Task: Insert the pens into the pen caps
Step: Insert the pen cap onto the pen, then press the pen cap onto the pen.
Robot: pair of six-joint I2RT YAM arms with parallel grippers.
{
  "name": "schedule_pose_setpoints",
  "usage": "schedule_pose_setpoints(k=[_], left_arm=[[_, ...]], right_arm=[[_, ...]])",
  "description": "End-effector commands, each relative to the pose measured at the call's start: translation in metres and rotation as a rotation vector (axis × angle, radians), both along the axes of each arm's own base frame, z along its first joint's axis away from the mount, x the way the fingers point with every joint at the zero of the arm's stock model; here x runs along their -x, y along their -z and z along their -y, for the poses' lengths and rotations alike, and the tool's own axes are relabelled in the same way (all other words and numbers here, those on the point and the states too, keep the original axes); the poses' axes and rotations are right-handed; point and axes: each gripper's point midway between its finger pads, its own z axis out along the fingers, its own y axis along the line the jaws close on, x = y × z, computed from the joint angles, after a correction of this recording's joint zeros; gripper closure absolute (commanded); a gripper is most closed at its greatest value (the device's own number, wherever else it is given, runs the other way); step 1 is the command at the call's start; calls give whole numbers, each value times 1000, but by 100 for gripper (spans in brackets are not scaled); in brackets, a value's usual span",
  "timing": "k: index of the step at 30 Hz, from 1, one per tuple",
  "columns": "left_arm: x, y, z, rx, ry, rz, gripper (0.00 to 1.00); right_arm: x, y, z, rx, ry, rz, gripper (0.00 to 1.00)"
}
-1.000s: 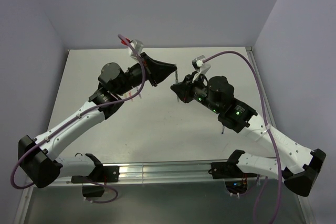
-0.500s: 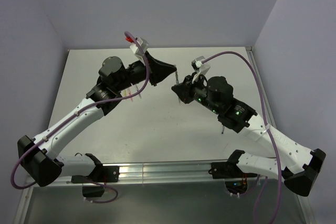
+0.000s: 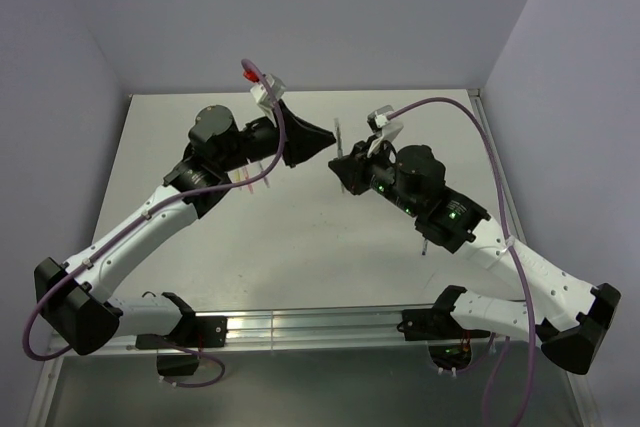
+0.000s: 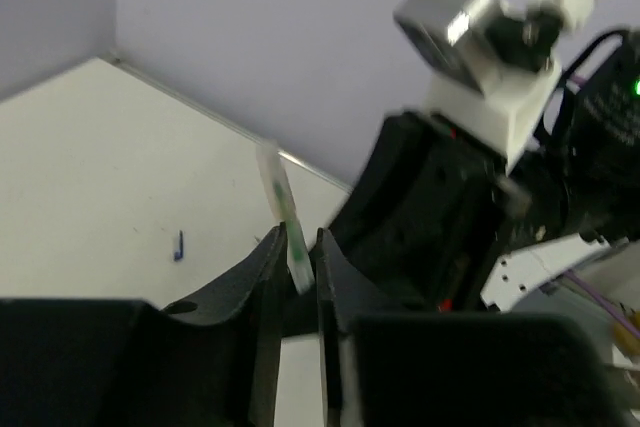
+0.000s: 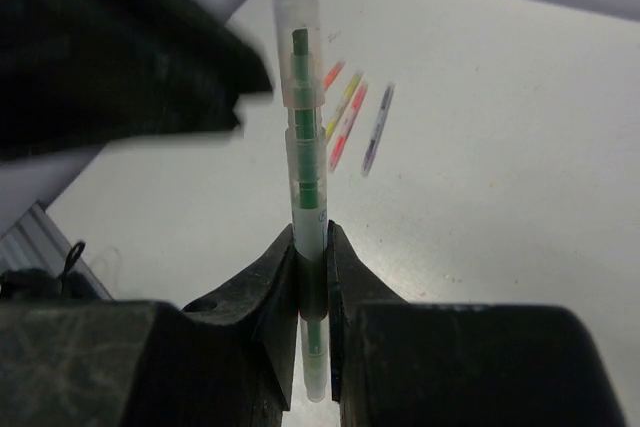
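My right gripper is shut on a green-clear pen, which stands up out of its jaws above the table. A clear pen cap sits over the pen's upper end. In the left wrist view that capped end pokes in between the tips of my left gripper; the jaws stand slightly apart, with a thin gap on the right side. From the top the pen shows as a pale sliver between my left gripper and my right gripper.
Several more pens lie together on the table: red-pink, yellow, orange and grey. From above they lie partly under the left arm. A small dark blue cap lies on the table.
The left gripper's jaws have parted a little, and the pale pen still shows between the two grippers. The right arm has not moved.
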Motion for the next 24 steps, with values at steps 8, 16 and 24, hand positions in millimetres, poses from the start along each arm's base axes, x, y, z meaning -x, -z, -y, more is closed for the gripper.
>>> schedule_pose_setpoints(k=[8, 16, 24], left_arm=[[28, -6, -5, 17, 105, -60, 63], [12, -38, -34, 136, 7, -21, 50], [13, -62, -30, 201, 79, 8, 41]], right_arm=[[-9, -79, 17, -185, 105, 180, 100], [0, -79, 5, -186, 30, 177, 100], [18, -77, -17, -198, -97, 153, 100]])
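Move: My right hand still pinches the green pen near its lower end, cap on top; the pen's middle sits about 3 cm above my grip. From my left hand, barely open beside the cap, that middle is about 2 cm right, 1 cm ahead and 5 cm below. The row of finished pens lies on the table some 23 cm ahead and 23 cm left of my left hand, the blue cap about 20 cm ahead and 16 cm right. I spread my left fingers from nearly shut to over half open, dipping back and down a couple of centimetres, then swing left and up about 4 cm, backing off sideways from the cap. With my right hand I keep the pen pinched and lift it about 4 cm, easing forward and right a little, then back and left, tilting under 10 degrees. ##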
